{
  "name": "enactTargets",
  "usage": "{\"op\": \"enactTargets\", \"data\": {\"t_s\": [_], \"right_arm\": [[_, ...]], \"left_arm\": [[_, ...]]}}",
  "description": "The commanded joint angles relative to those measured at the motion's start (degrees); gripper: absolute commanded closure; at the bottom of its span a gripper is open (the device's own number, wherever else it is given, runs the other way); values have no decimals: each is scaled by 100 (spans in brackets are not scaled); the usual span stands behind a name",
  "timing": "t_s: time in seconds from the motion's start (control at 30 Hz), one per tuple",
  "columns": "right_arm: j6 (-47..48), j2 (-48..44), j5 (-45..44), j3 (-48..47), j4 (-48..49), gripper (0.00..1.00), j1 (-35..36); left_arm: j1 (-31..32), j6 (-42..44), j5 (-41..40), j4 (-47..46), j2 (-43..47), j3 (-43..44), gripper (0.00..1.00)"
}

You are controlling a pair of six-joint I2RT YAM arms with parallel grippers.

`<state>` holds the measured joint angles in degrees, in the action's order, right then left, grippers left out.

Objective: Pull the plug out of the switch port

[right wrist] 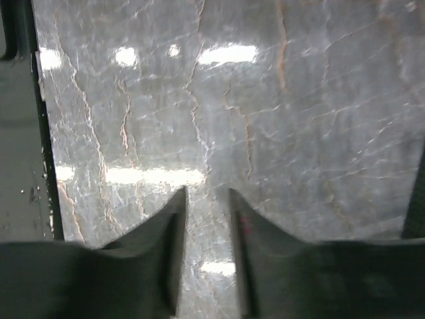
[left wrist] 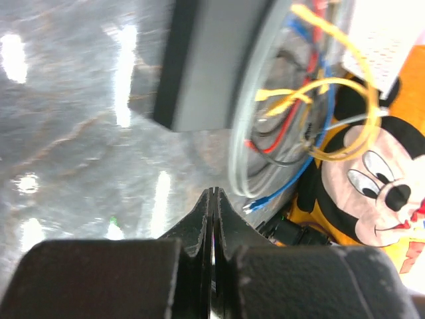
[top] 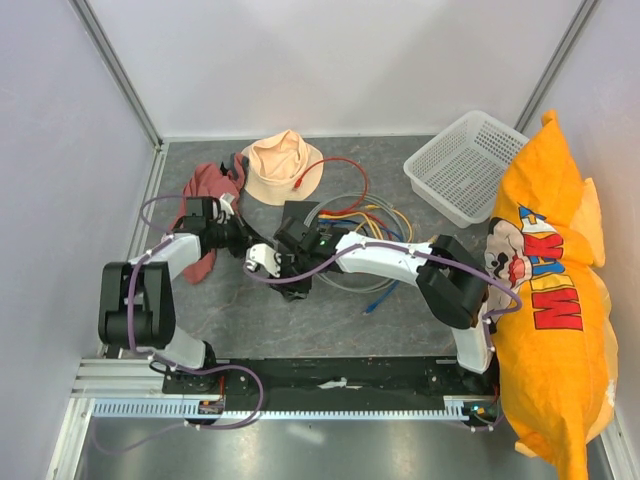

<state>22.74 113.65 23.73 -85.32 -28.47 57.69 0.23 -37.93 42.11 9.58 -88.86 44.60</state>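
Note:
The switch (top: 297, 215) is a flat black box just below the peach hat, partly covered by my right wrist. In the left wrist view the switch (left wrist: 212, 60) fills the upper middle, with red, yellow, blue and grey cables (left wrist: 299, 113) bunched at its right side. I cannot make out the plug in its port. My left gripper (left wrist: 214, 194) is shut on nothing, low over the table and short of the box; from above the left gripper (top: 262, 252) points right. My right gripper (right wrist: 207, 194) hangs over bare table, jaws a narrow gap apart with nothing between; from above the right gripper (top: 292, 280) sits below the switch.
A peach hat (top: 280, 165) and a reddish cloth (top: 205, 185) lie at the back left. A loose red cable end (top: 300, 183) rests on the hat. A white basket (top: 465, 165) stands at the back right, and a big orange pillow (top: 550, 290) fills the right side.

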Motion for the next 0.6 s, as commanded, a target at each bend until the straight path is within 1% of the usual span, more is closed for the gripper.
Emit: {"op": "enactTargets", "data": {"t_s": [0.0,0.07,0.17,0.2,0.23,0.3,0.33,0.37,0.4,0.43,0.47,0.5,0.53,0.57], "right_arm": [[20,-263,-880,-265,-71,52,102],[98,-648,-1124,-318,8,50,-143],[-41,-879,-844,-424,-27,48,-767],[-42,-879,-460,-450,-79,47,-933],[-50,-775,-230,-485,-228,46,-1283],[-33,-547,200,-704,-430,43,-1628],[-68,-215,568,-862,-753,43,-1925],[-42,-29,902,-1238,-948,42,-2076],[2,130,1158,-1407,-1159,42,-2191],[37,349,1535,-1504,-1326,41,-2357],[107,421,1695,-1549,-1337,39,-2411],[351,465,1801,-1549,-1354,38,-2499],[449,579,1994,-1540,-1354,38,-2543],[529,632,2126,-1558,-1354,38,-2578]], "left_arm": [[-14,-162,-132,-440,606,57,98],[-14,-31,-98,-405,624,250,98],[-14,119,43,-291,309,654,98],[-14,172,61,-151,160,942,98],[-5,233,96,59,-77,1102,96],[-14,540,323,218,-298,1523,95],[-14,672,385,446,-429,1691,94],[3,952,499,509,-483,1849,93],[21,1128,753,588,-527,2146,91],[21,1470,807,719,-666,2306,86],[21,1664,843,981,-737,2647,83],[30,1858,834,1141,-816,2807,80],[47,2260,791,1247,-887,2965,74],[82,2438,721,1448,-1027,3237,71]]}}
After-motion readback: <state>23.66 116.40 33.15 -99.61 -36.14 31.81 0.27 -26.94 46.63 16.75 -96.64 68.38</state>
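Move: The row of plugs along the switch's right-hand side lies about 15 cm ahead of the right hand, 7 cm to its right and some 6 cm below. The switch's middle is just as far ahead but only 3 cm to the right, and the grey cable coil is centred about 12 cm ahead and 15 cm to the right. From the left hand the plug row is about 4 cm ahead and 14 cm to the right, with the switch's middle 3 cm ahead and 9 cm right. The empty right hand swings back in from the bare table near the switch, going about 18 cm forward and 10 cm right on a rising arc that just starts to dip at the end, to come over the plug side of the switch, turning some 20 degrees clockwise while its fingers open wider. The left hand, also empty, backs off upward and forward along the switch's left side, about 8 cm each way, tipping its fingers up some 15 degrees and just beginning to part them; neither hand is seen touching anything. ##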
